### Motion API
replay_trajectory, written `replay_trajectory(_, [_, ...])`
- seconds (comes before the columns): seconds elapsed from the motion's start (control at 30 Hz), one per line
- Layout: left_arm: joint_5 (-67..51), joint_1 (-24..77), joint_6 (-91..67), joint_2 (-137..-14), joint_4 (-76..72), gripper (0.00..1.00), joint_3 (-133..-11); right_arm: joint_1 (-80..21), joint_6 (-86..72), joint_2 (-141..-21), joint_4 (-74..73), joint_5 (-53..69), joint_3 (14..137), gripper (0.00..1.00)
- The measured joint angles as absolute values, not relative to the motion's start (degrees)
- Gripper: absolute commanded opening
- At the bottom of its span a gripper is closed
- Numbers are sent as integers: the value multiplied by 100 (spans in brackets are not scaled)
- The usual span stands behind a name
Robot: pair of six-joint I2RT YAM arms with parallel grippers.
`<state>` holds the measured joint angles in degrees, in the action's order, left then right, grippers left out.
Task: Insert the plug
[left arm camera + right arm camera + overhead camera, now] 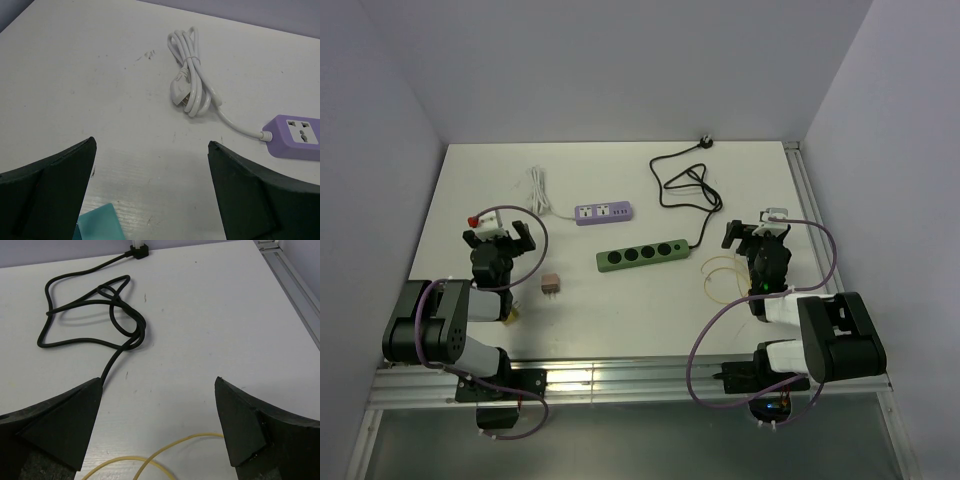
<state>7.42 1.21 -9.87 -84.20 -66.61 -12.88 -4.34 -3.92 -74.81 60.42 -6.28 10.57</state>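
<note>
A small pinkish-brown plug (550,284) lies on the white table, in front of and to the right of my left gripper (498,232). That gripper (151,147) is open with nothing between its fingers. A purple power strip (603,212) (297,135) lies beyond it, its white cable (192,70) coiled and ending in a white plug (180,90). A green power strip (642,255) lies mid-table, and its black cable (685,185) (100,315) runs to a black plug (705,141) (139,250) at the far edge. My right gripper (757,232) (157,382) is open and empty.
A thin yellow cable loop (720,275) (165,455) lies on the table just under the right gripper. A teal piece (100,222) shows at the bottom of the left wrist view. A metal rail (290,275) runs along the table's right edge. Walls close in the sides.
</note>
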Motion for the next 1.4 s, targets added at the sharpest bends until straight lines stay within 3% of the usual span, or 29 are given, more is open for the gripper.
replay_trajectory(0.87, [502, 54, -867, -8326, -6591, 99, -1291, -423, -392, -7470, 6029, -607, 1059, 100])
replay_trajectory(1.13, [808, 523, -1076, -6252, -5262, 99, -1424, -432, -379, -6910, 5465, -670, 1256, 100])
replay_trajectory(1.4, [847, 582, -2231, -4174, -4278, 99, -1330, -681, -1216, -6364, 3264, -1535, 2399, 100])
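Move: The brown plug seems to be the one wanted: some 8 cm back and 11 cm to the right of the left hand, about 9 cm below. The teal plug lies almost straight under that hand, 1 cm back and 1 cm left, and the yellow plug 15 cm back and 2 cm right. From the right hand, the brown plug is roughly 50 cm left and 8 cm back; the green strip is level, about 27 cm left, both 10 cm lower. The plugs and strips are left untouched as the left hand lifts steeply off the space over the teal plug, some 15 cm up, drawing back about 5 cm and slightly right, open fingers tipping up 20 degrees and its left side dipping. Starting a little later, the right hand rises about 5 cm, turning slightly clockwise, fingers wide open. ##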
